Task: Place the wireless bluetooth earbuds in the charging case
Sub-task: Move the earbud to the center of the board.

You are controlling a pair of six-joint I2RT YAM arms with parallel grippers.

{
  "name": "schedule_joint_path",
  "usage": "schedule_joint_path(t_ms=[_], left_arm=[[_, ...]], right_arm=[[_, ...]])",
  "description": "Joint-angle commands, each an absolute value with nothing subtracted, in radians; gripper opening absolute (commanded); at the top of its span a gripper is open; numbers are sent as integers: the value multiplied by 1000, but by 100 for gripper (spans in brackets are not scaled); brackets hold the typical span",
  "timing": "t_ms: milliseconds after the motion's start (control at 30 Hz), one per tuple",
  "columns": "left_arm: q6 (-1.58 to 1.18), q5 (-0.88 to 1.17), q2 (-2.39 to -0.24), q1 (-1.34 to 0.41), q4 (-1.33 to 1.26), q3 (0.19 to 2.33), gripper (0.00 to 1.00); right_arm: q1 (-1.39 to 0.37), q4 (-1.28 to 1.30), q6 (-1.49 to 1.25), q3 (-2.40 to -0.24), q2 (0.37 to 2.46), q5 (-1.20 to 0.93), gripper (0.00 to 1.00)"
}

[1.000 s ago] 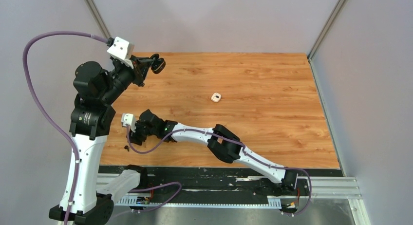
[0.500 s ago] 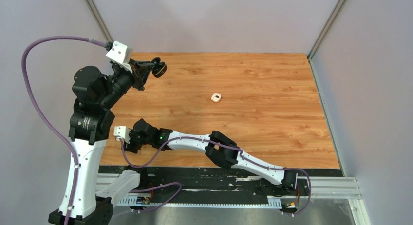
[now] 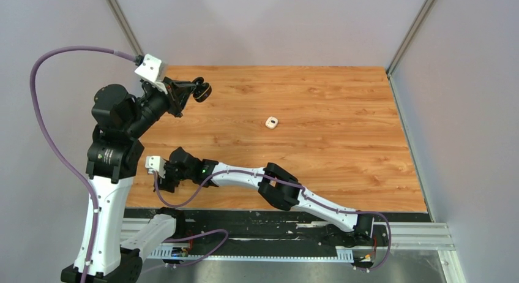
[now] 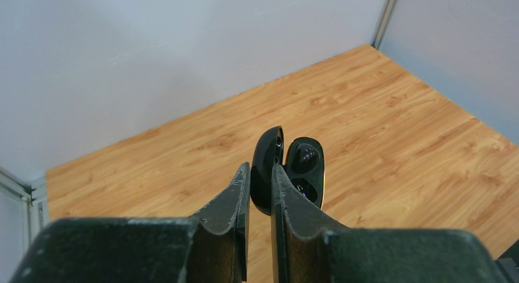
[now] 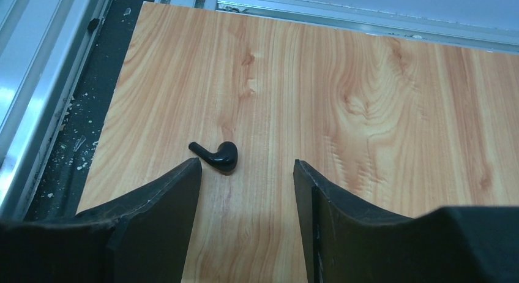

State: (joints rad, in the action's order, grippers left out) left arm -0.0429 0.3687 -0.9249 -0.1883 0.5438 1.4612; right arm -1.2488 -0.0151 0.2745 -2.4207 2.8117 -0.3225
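My left gripper [image 4: 260, 171] is shut on the lid of a glossy black charging case [image 4: 304, 166], held open in the air over the table's far left [image 3: 202, 90]. Its inner half shows two dark wells; whether an earbud sits in them I cannot tell. One black stemmed earbud [image 5: 216, 155] lies on the wood near the table's front left edge. My right gripper [image 5: 246, 166] hovers low just behind it, open, with bare wood between its fingers and the earbud just past the left fingertip [image 5: 191, 169]. In the top view this gripper [image 3: 164, 183] covers the earbud.
A small white case-like object [image 3: 272, 122] lies near the table's middle. A metal rail and black strip [image 5: 55, 111] border the table's edge just in front of the earbud. Grey walls close in the back and sides.
My right arm has swung left and toward the near edge, and its jaws have widened. My left gripper has shifted slightly right with the case.
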Motion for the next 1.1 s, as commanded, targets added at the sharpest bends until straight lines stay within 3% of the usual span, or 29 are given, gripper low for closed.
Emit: schedule_joint_path(t_ms=[0, 300, 500, 1067], left_arm=[[-77, 394, -929, -184, 531, 1463, 0], [-63, 399, -936, -184, 551, 1469, 0], [-59, 415, -935, -184, 566, 1469, 0], [-55, 387, -887, -184, 548, 1413, 0]], right_arm=[[-1256, -20, 255, -2438, 2755, -355, 59], [-1256, -19, 267, -2443, 2729, -314, 57], [-1266, -174, 421, -2454, 2755, -271, 56], [-1305, -174, 844, -2479, 2860, -505, 65]])
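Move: Beneath the right hand's open fingers, which point left and a little down, the black earbud lies on the board about 3 cm to the left, 2 cm back and 3 cm below. The board's near-left corner is roughly 12 cm left of the earbud and 8 cm nearer the base. The black charging case, held open by the left hand, is some 42 cm above the right hand, 9 cm ahead and 16 cm to its right. From the left hand, the earbud is about 9 cm back, 17 cm left and 45 cm below. Hovering almost still beside the earbud at first, the right hand then lifts away empty, about 5 cm up, drifting left and finally back by some 3 cm each. As it rises it rolls some 25 degrees, forward side up, while its fingers come nearer level, swing slightly back and stay open. The left hand sinks about 2 cm, keeping its hold on the black case. ##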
